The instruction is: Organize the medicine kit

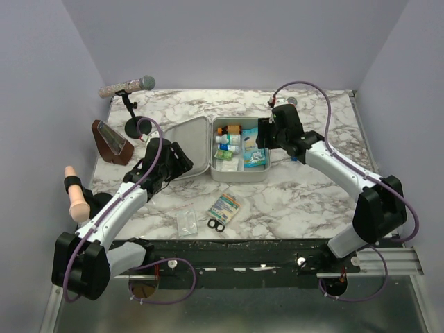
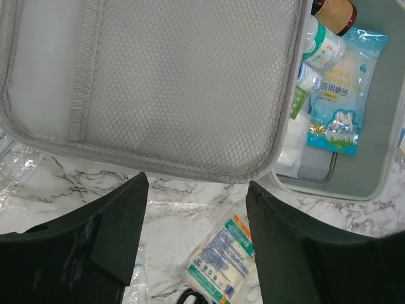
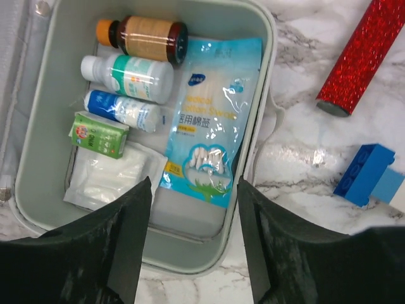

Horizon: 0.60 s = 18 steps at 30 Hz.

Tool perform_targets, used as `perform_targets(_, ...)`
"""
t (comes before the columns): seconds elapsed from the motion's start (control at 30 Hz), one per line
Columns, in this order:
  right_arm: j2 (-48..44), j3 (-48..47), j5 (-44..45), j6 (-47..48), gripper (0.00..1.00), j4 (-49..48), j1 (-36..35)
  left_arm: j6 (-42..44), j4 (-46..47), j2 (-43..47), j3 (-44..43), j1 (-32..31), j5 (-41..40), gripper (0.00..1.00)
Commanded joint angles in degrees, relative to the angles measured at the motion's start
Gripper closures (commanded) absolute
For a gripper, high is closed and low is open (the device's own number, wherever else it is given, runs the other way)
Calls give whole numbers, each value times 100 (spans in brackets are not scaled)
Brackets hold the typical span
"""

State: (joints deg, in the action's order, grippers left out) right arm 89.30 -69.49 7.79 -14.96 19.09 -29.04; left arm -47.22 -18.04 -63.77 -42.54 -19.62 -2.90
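The medicine kit (image 1: 239, 177) lies open on the marble table, its mesh-lined lid (image 2: 177, 82) folded flat to the left. Its base (image 3: 190, 244) holds a brown bottle (image 3: 149, 39), a white bottle (image 3: 133, 76), a blue-labelled bottle (image 3: 123, 109), a green box (image 3: 98, 134), a white gauze packet (image 3: 107, 177) and a blue cotton-swab pack (image 3: 215, 120). My right gripper (image 1: 265, 135) (image 3: 194, 183) hangs open over the base's right side, holding nothing. My left gripper (image 1: 173, 163) (image 2: 196, 180) is open and empty beside the lid's near corner.
A printed gauze pack (image 1: 225, 206) (image 2: 221, 256), black scissors (image 1: 216, 225) and a clear plastic packet (image 1: 186, 220) lie in front of the kit. A red cylinder (image 3: 361, 57) and blue brick (image 3: 370, 177) sit to its right. A microphone stand (image 1: 128, 87) and brown wedge (image 1: 112, 142) stand far left.
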Motion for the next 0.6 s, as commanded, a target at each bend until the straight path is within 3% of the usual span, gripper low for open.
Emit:
perform_targets(0.0, 227, -353, -58, 72, 40, -186, -32, 20, 29, 66, 62, 2, 52, 27)
perform_targets(0.13, 1000, -898, -269, 195, 65, -90, -23, 11, -24, 75, 159, 2, 35, 27)
perform_targets(0.23, 1563, -1206, -235, 213, 74, 50, -32, 3, -68, 163, 220, 2, 0, 27)
perform_targets(0.57, 2794, -1936, 363, 169, 76, 656, -32, 29, -173, 233, 326, 2, -36, 27)
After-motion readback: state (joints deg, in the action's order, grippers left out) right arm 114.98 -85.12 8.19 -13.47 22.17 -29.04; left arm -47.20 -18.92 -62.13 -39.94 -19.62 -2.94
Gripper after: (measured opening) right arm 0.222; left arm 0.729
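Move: The cotton swab bag, already lying in the kit box, has its middle about 6 cm ahead of the right hand, 4 cm to its left and 12 cm below. The white pill bottle lies about 8 cm left of the bag's middle and 2 cm farther out, the brown bottle about 8 cm left and 5 cm farther out; a blue block sits some 12 cm right of the bag and 3 cm nearer. From the left hand, the bag is about 14 cm ahead and 19 cm right, 11 cm below. Forward about 5 cm and some 3 cm left at nearly level height, then steeply down, the right hand dives into the kit box towards the cotton swab bag, ending about 10 cm lower. Its empty fingers draw almost together on the way and tip roughly 10 degrees steeper, coming close over the bag; contact can't be made out. ##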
